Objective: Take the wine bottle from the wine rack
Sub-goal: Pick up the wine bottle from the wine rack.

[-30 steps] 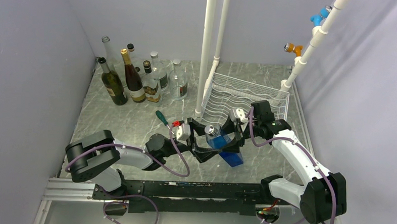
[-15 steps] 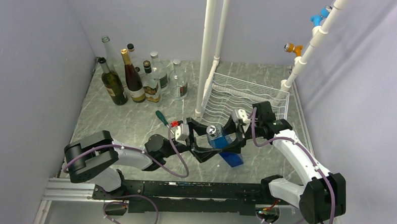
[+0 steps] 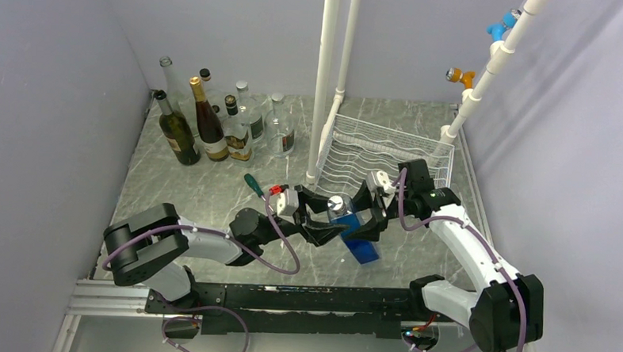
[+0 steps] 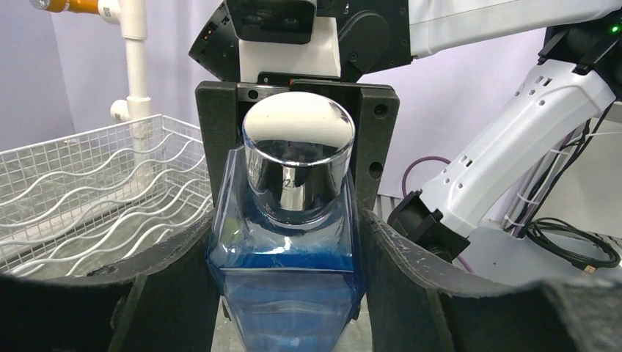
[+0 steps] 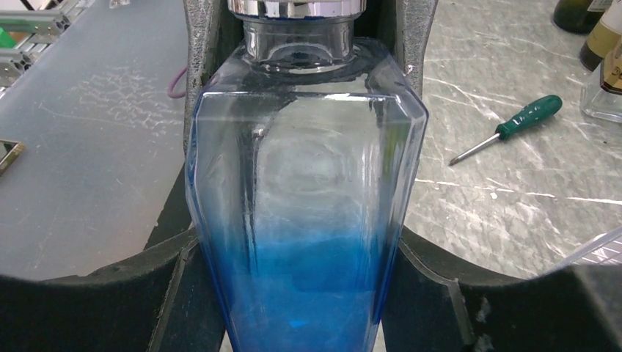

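Note:
The wine bottle (image 3: pixel 360 238) is a square blue glass bottle with a silver cap (image 3: pixel 337 202). It is off the white wire wine rack (image 3: pixel 389 152) and held tilted above the table in front of it. My left gripper (image 3: pixel 328 222) is shut on the bottle's shoulder below the cap, seen in the left wrist view (image 4: pixel 286 293) with the bottle (image 4: pixel 286 257) between its fingers (image 4: pixel 411 293). My right gripper (image 3: pixel 368 216) is shut on the bottle's body from the opposite side, seen in the right wrist view (image 5: pixel 301 308) around the bottle (image 5: pixel 301 220). The rack (image 4: pixel 73 183) holds no bottle.
Several upright bottles (image 3: pixel 215 128) stand at the back left. A green-handled screwdriver (image 3: pixel 253 184) lies on the marble table left of the grippers; it also shows in the right wrist view (image 5: pixel 513 128). White PVC poles (image 3: pixel 329 74) rise beside the rack.
Both grippers have barely moved with the bottle between them, and the bottle leans about as much as before. Nothing was let go.

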### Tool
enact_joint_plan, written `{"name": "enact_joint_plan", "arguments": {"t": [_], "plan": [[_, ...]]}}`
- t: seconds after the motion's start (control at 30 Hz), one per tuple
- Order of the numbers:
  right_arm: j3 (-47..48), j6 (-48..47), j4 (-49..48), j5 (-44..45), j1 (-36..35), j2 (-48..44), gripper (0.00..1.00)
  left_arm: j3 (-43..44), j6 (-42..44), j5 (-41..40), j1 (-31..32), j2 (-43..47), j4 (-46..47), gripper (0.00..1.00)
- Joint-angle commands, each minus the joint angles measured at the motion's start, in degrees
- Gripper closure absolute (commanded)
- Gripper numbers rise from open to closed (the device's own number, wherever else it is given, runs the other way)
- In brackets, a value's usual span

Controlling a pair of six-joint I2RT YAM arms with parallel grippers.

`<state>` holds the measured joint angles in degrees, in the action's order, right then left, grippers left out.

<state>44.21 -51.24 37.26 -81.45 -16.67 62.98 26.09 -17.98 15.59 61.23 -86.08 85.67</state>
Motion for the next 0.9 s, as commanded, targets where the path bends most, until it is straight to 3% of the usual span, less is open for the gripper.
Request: {"name": "enact_joint_plan", "arguments": {"t": [0.0,0.03,0.1,0.3,0.5,0.87], "plan": [[3.27,-0.12,-3.70,-4.26,0.13,-1.37,0.95,2.77,-2.10,3.46,0.92,0.31,9.69,0.94],[3.21,0.10,-3.87,-4.09,0.10,-1.37,0.90,2.71,-2.08,3.54,0.92,0.68,9.66,1.00],[3.02,0.57,-4.35,-3.82,0.06,-1.36,0.78,2.53,-2.42,3.84,0.91,1.61,9.61,1.00],[2.98,-1.04,-2.76,-2.81,0.06,-1.52,0.26,3.27,-3.84,3.95,0.96,5.62,7.05,1.00],[3.24,-3.38,-0.45,-2.20,0.12,-1.86,0.01,3.69,-1.93,3.47,0.91,10.01,0.69,1.00],[5.64,-7.48,5.41,-2.51,1.15,-2.75,0.00,3.30,7.84,-2.09,0.83,21.38,-14.72,1.00]]}}
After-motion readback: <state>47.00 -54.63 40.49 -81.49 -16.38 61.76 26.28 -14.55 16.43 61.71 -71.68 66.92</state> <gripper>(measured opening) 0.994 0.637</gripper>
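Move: The wine bottle is already pinched by both hands: its middle lies roughly 6 cm below the left hand and 3 cm to its right, about 1 cm back. From the right hand the bottle's middle is some 3 cm below, otherwise about level. The left hand has the empty wine rack about 25 cm ahead and 13 cm right, and the screwdriver about 22 cm ahead and 24 cm left, down on the table. Up, left and slightly back, about 3 cm in all, the left hand draws the wine bottle away from the right hand, keeping its pinch near the bottle's shoulder. Before it sets off noticeably, the right fingers begin to open wide and let go of the body; the right hand otherwise stays there, rising only some 1.5 cm. ##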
